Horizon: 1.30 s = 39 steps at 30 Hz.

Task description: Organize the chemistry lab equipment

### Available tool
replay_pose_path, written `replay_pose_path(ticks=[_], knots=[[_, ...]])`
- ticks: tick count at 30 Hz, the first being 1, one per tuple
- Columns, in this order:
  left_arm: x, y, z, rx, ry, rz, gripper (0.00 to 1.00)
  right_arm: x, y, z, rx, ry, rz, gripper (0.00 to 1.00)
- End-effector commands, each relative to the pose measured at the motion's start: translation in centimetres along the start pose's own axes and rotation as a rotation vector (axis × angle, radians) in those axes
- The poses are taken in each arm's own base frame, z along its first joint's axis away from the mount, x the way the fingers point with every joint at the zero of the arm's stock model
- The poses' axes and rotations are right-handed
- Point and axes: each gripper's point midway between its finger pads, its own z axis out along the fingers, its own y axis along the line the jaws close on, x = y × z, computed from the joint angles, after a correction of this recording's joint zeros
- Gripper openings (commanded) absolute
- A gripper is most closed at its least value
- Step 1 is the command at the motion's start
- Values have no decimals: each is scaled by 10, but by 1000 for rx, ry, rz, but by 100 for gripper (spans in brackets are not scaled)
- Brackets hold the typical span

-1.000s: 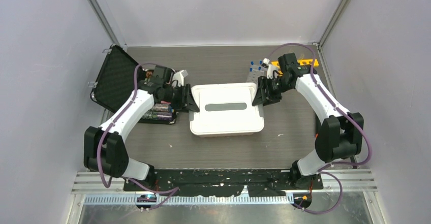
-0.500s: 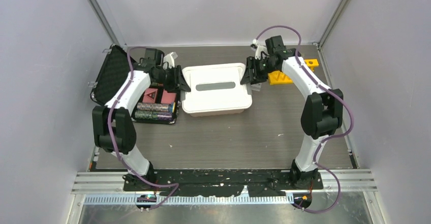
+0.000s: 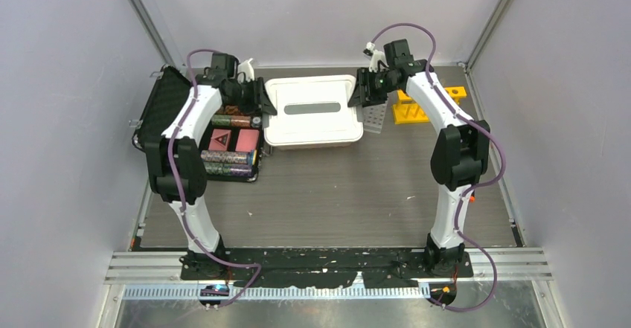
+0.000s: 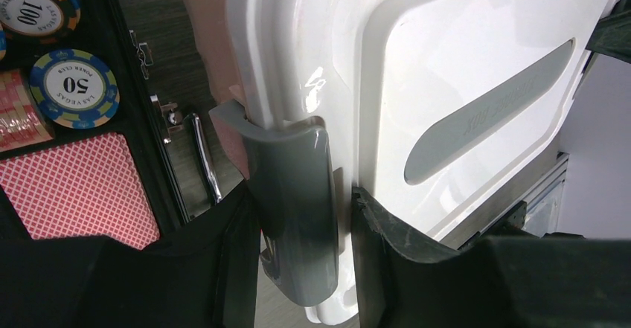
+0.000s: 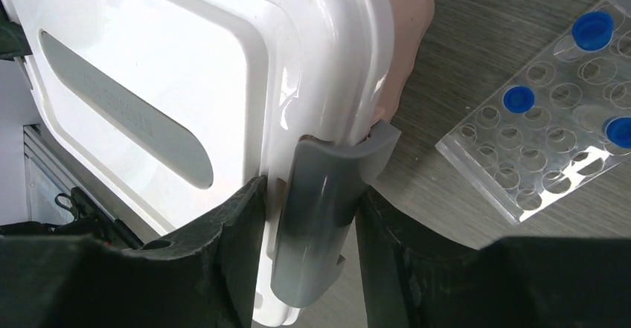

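A pink tub with a white lid (image 3: pixel 312 112) lies at the back middle of the table. My left gripper (image 3: pixel 262 107) is shut on the grey latch (image 4: pixel 294 209) on the tub's left end, one finger on each side. At the other end my right gripper (image 3: pixel 362 96) is shut on that end's grey latch (image 5: pixel 320 216). Just right of the tub lies the clear tube tray (image 3: pixel 374 116), holding blue-capped test tubes (image 5: pixel 593 29). The yellow tube rack (image 3: pixel 420 106) stands beyond the tray.
An open black case (image 3: pixel 231 146) with poker chips (image 4: pixel 74 90) and red cards lies left of the tub, its lid (image 3: pixel 165 112) propped up against the left wall. The back wall is close behind the tub.
Both arms have stretched out and moved the tub away from me towards the back wall. The tube tray and the yellow rack now show to the tub's right.
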Motion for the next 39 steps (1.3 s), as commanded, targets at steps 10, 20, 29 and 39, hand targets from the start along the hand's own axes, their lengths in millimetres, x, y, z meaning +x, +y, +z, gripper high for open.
replay_pose_path(ticks=[10,20,29,39], knots=[[-60,-19,6,53,-142,131,52,-43,5,8,24,-98,-134,79],[-106,-19,-44,-5,-293,209,100,-92,47,-39,-47,-253,-277,96],[-112,-49,-135,-120,-384,466,100,-123,75,-145,-10,-535,-451,95],[-54,-52,-204,-291,-449,594,100,-44,30,-235,273,-667,-406,95]])
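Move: The lidded pink box is already held by its two end handles; its middle lies about 16 cm to the right of the left hand, roughly level ahead and some 5 cm lower. From the right hand it lies about 15 cm left, likewise level ahead. The clear tube tray is about 9 cm right of the right hand, 2 cm ahead, and the yellow rack 29 cm right, 4 cm ahead. The chip case sits about 17 cm left of the left hand and 9 cm back. Forward first, both hands still on the box's handles; after the first 2 cm or so their fingers spread wide and let go, going on to about 5 cm ahead. Then both climb some 20 cm away from the box, drawing back and parting, the left hand to the left and the right hand to the right, fingers tipping up about 40 degrees. ##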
